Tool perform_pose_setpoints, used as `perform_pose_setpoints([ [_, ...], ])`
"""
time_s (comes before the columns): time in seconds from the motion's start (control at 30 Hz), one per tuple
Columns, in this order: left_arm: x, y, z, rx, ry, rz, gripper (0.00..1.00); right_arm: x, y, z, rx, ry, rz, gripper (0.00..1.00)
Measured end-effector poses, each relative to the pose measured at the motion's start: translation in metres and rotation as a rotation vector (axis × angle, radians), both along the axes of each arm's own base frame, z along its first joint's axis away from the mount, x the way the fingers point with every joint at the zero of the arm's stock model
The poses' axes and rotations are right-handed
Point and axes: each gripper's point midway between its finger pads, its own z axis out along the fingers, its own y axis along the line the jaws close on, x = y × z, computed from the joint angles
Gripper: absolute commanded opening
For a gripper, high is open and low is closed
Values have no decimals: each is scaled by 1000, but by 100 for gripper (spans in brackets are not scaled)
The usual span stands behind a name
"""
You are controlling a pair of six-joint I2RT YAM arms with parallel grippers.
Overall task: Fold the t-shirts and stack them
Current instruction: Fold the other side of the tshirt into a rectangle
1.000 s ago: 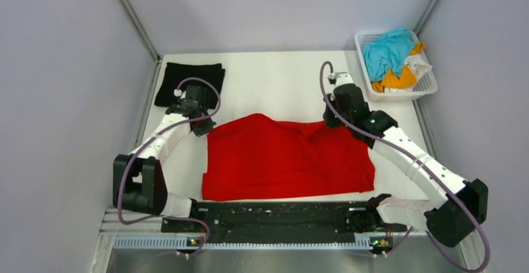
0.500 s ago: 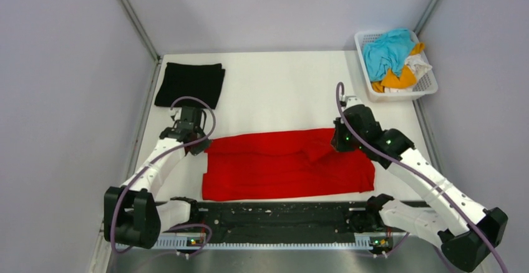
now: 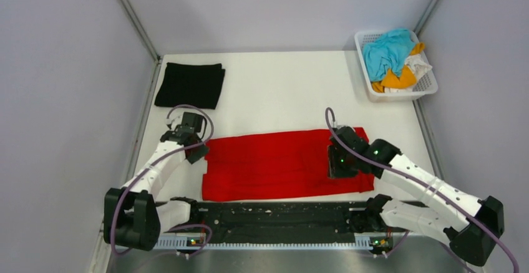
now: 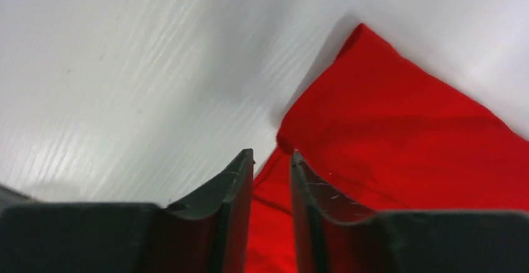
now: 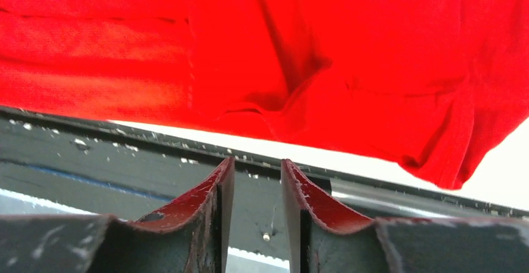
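Observation:
The red t-shirt (image 3: 274,164) lies folded into a long band near the table's front edge. My left gripper (image 3: 199,153) sits at its left end, jaws a narrow gap apart. In the left wrist view the gripper (image 4: 272,154) hovers over the shirt's corner (image 4: 405,136), and red cloth shows through the gap. My right gripper (image 3: 337,167) rests over the shirt's right part, jaws slightly open. In the right wrist view the gripper (image 5: 257,161) has nothing between its fingers, and the red shirt (image 5: 312,48) lies beyond. The black t-shirt (image 3: 190,85) lies folded at the back left.
A white lattice basket (image 3: 399,95) at the back right holds blue, orange and white clothes (image 3: 387,52). The black base rail (image 3: 274,214) runs along the near edge, close under the right gripper (image 5: 93,154). Grey walls close in both sides.
Both grippers carried the red shirt's far edge toward the front, folding it into a narrower band. Their jaws then parted and released the cloth.

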Motion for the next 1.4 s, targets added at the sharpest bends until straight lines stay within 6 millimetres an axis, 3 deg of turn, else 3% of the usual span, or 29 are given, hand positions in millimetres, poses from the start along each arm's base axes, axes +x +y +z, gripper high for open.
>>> perform_pose_setpoints([
  [0.03,-3,2,0,11,10,7,92,-6,-1,-2,-6,24,-2,46],
  [0.07,-7,5,2,22,25,18,98,-12,-3,-3,-12,47,-9,57],
  [0.23,-1,9,28,39,9,41,99,-20,-11,4,-12,50,-43,89],
  [0.37,21,-11,51,-49,-85,-28,99,-2,-2,22,31,-33,-63,99],
  [0.53,40,-59,55,-224,-136,-182,99,32,23,26,70,-123,-45,99],
  [0.73,49,-98,18,-332,-36,-289,99,51,49,-15,16,-54,13,99],
  [0.87,42,-96,-7,-321,40,-279,99,27,47,-47,6,66,44,99],
  [1.0,41,-87,-13,-274,53,-269,99,-26,19,-68,-8,227,29,99],
  [1.1,42,-77,-15,-225,53,-248,99,-60,6,-62,54,295,6,99],
  [1.17,42,-72,-18,-198,59,-235,99,-70,2,-49,105,290,-18,99],
  [1.27,39,-65,-22,-166,80,-222,99,-66,2,-32,145,244,-59,99],
  [1.4,40,-62,-23,-150,88,-228,99,-34,7,-13,132,150,-133,99],
])
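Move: The left hand, barely open, is at the left edge of the folded red t-shirt. Its far-left corner lies about 7 cm ahead, 2 cm right and 3 cm below; the shirt's middle is some 31 cm right and 1 cm back, and the black folded shirt about 27 cm ahead and 3 cm left. From the right hand, the t-shirt's near edge is about 8 cm below and 1 cm back; the near-right corner is level with the hand and 11 cm right, the far-right corner 22 cm ahead and 7 cm right. Fingers spread wide, the left hand comes down onto the t-shirt's far-left part after arcing up, forward and about 10 cm right, then slides back left some 4 cm at cloth height. The right hand opens fully, loops forward-left about 5 cm, dips and sweeps back some 12 cm across the near edge, then lifts and starts forward again. ##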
